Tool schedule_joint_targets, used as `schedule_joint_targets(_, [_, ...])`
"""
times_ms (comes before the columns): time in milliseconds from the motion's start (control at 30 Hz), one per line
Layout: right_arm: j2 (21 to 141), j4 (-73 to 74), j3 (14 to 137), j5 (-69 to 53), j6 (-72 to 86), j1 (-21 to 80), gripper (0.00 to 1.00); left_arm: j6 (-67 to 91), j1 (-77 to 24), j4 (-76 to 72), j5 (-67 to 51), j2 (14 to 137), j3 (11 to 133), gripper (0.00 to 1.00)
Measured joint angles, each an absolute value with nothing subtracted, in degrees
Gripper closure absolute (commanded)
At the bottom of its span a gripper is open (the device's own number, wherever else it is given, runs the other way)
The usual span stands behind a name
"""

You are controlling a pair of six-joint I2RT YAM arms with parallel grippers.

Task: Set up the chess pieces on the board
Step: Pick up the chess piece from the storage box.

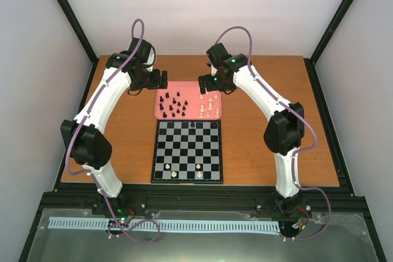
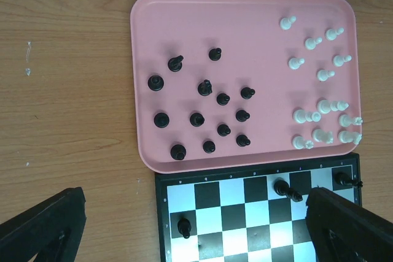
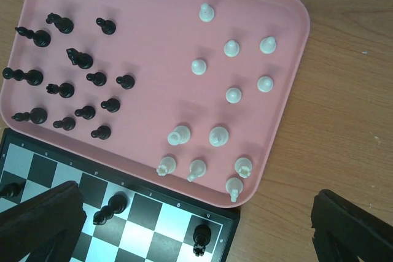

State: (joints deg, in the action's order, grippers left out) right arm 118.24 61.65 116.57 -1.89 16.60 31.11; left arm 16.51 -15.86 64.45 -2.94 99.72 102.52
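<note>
The board (image 1: 184,151) lies in front of a pink tray (image 1: 193,98). On the tray, several black chess pieces (image 2: 204,87) stand in the left half and several cream-white ones (image 3: 233,94) in the right half. A few black pieces stand on the board's far rows: (image 2: 183,225), (image 2: 287,189), (image 3: 201,237). Two white pieces (image 1: 174,175) stand on its near row. My left gripper (image 1: 149,83) hangs open above the tray's far left corner, empty. My right gripper (image 1: 216,86) is also open and empty, above the tray's far right side.
The tray (image 2: 258,29) and board (image 2: 233,213) touch edge to edge on a brown wooden table (image 1: 264,121). Black frame posts and pale walls close in the table on three sides. Both arms arch over the table's left and right sides.
</note>
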Motion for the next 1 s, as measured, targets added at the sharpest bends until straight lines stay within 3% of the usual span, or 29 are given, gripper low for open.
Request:
schedule_joint_targets(533, [118.2, 61.4, 116.6, -2.0, 15.2, 31.1, 0.0, 16.6, -15.9, 64.4, -2.7, 99.7, 102.5, 0.0])
schedule_joint_targets(733, [118.6, 61.0, 117.4, -2.2, 14.4, 31.1, 0.12, 17.8, -15.2, 64.2, -2.7, 99.7, 101.0, 0.0])
schedule_joint_targets(1000, [123.0, 60.2, 119.5, -2.9, 13.6, 32.1, 0.32, 19.7, -9.1, 63.0, -3.1, 99.6, 90.2, 0.0])
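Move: The right hand hangs open over the tray's white pieces. The leftmost tall white piece lies about 4 cm to its left, level with it and some 15 cm below; a second tall piece stands 2 cm ahead and straight in line, another 4 cm back and 4 cm left, and a white pawn 8 cm ahead and 5 cm left. From the left hand the leftmost tall white piece is roughly 17 cm right, 2 cm ahead and 20 cm below. Down and to its left goes the right hand, about 2 cm each way and drifting a little forward, after hanging nearly still at first; it nears the white pieces while its fingers close by about a quarter, on nothing yet. The empty left hand, late too, sinks some 7 cm and swings 5 cm left, easing back off the tray, open, wrist tipping and turning counter-clockwise about 10 degrees each. ##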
